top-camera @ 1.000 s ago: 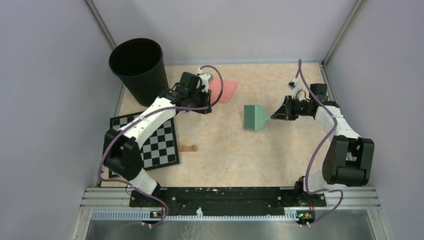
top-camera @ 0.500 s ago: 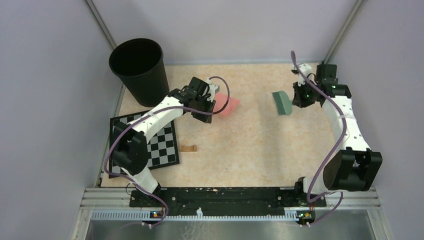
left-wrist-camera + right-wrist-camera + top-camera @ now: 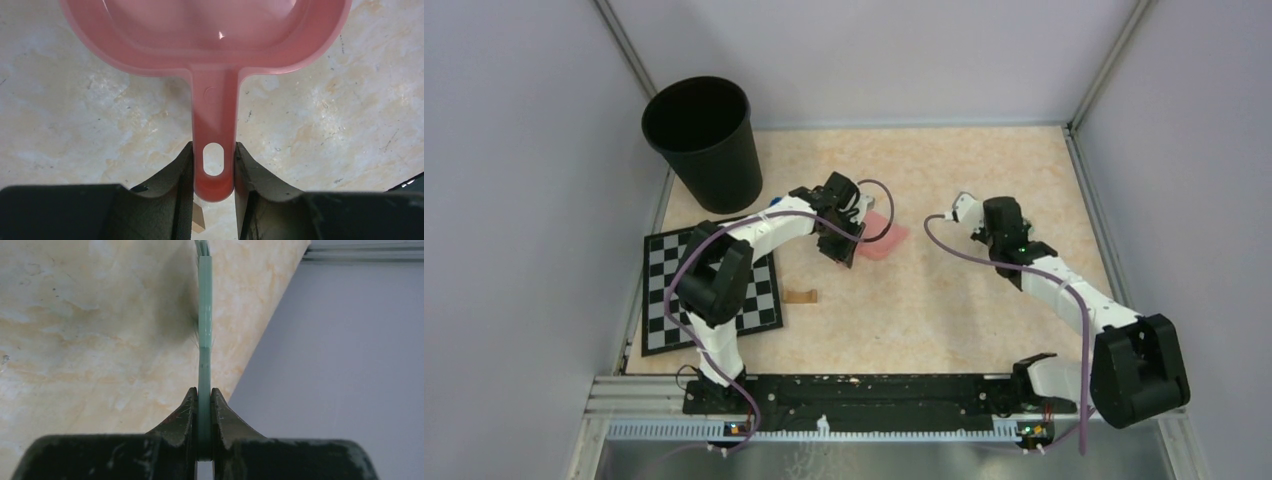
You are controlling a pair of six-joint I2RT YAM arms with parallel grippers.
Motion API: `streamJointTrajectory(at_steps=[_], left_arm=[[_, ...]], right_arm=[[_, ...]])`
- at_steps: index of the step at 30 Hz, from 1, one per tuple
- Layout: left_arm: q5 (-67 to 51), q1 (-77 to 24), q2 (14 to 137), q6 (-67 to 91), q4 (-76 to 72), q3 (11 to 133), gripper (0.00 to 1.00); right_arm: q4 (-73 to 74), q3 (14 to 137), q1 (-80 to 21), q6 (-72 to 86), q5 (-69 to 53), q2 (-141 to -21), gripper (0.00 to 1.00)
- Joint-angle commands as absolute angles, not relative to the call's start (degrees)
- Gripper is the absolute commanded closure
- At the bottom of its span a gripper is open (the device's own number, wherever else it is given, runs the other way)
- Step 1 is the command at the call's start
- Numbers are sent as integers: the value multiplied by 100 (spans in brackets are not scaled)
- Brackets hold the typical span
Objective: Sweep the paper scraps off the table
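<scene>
My left gripper is shut on the handle of the pink dustpan, whose pan is held up above the table and looks empty. In the top view the dustpan sits just right of that gripper, near the table's middle. My right gripper is shut on the thin green handle of a brush, seen edge-on above the table's far right edge. In the top view the right wrist covers the brush. No paper scraps show in any view.
A black bin stands at the back left corner. A black-and-white chequered board lies at the left under the left arm. A small tan piece lies beside the board. Grey walls close in three sides.
The left gripper has carried the dustpan forward and to the right, away from the bin. The right arm swung from the back right towards the middle, and the brush is now hidden under its wrist.
</scene>
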State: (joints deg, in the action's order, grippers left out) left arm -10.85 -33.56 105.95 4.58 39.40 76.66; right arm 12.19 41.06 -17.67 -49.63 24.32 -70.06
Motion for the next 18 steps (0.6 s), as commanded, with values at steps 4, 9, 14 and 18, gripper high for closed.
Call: streamJointTrajectory(at_steps=[4, 9, 14, 18], left_arm=[[-1453, -3407, 10823, 581, 3608, 7990, 78], [-1927, -3439, 10752, 700, 3368, 7930, 75], [-1904, -3567, 10784, 630, 3414, 7890, 68], [-2032, -3610, 10713, 624, 3389, 7855, 64]], right_arm=[[1219, 3826, -1984, -4823, 2474, -6686, 100], [2653, 3990, -1999, -3815, 1036, -6317, 97], [3053, 3938, -1993, -3255, 319, -6062, 62], [3186, 3990, -2000, -3007, 42, -6094, 52]])
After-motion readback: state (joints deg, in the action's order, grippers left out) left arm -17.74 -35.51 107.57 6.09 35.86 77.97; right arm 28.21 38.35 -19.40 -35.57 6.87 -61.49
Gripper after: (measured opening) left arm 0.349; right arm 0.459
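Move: The bare table where the right hand's brush is to be let go lies about 5 cm to that hand's left, 2 cm back and 10 cm below; the dustpan's pan is some 27 cm left of that hand, 2 cm back and 10 cm lower. The left hand's dustpan is bound for table 4 cm to its right, level fore and aft and 4 cm down. From the left hand, the wooden block is about 9 cm back and 10 cm left, the blue car 9 cm ahead and 10 cm left. The right hand draws back about 7 cm, swinging left and sinking some 4 cm each over clear table, its left side rolling up about 20 degrees and its fingers tipping down, and late on the way the fingers open from nearly shut to about half, letting go of the brush handle. Low over the table, the left hand keeps its grip on the dustpan handle and carries it about 4 cm right, away from the wooden block, tilting slightly. ##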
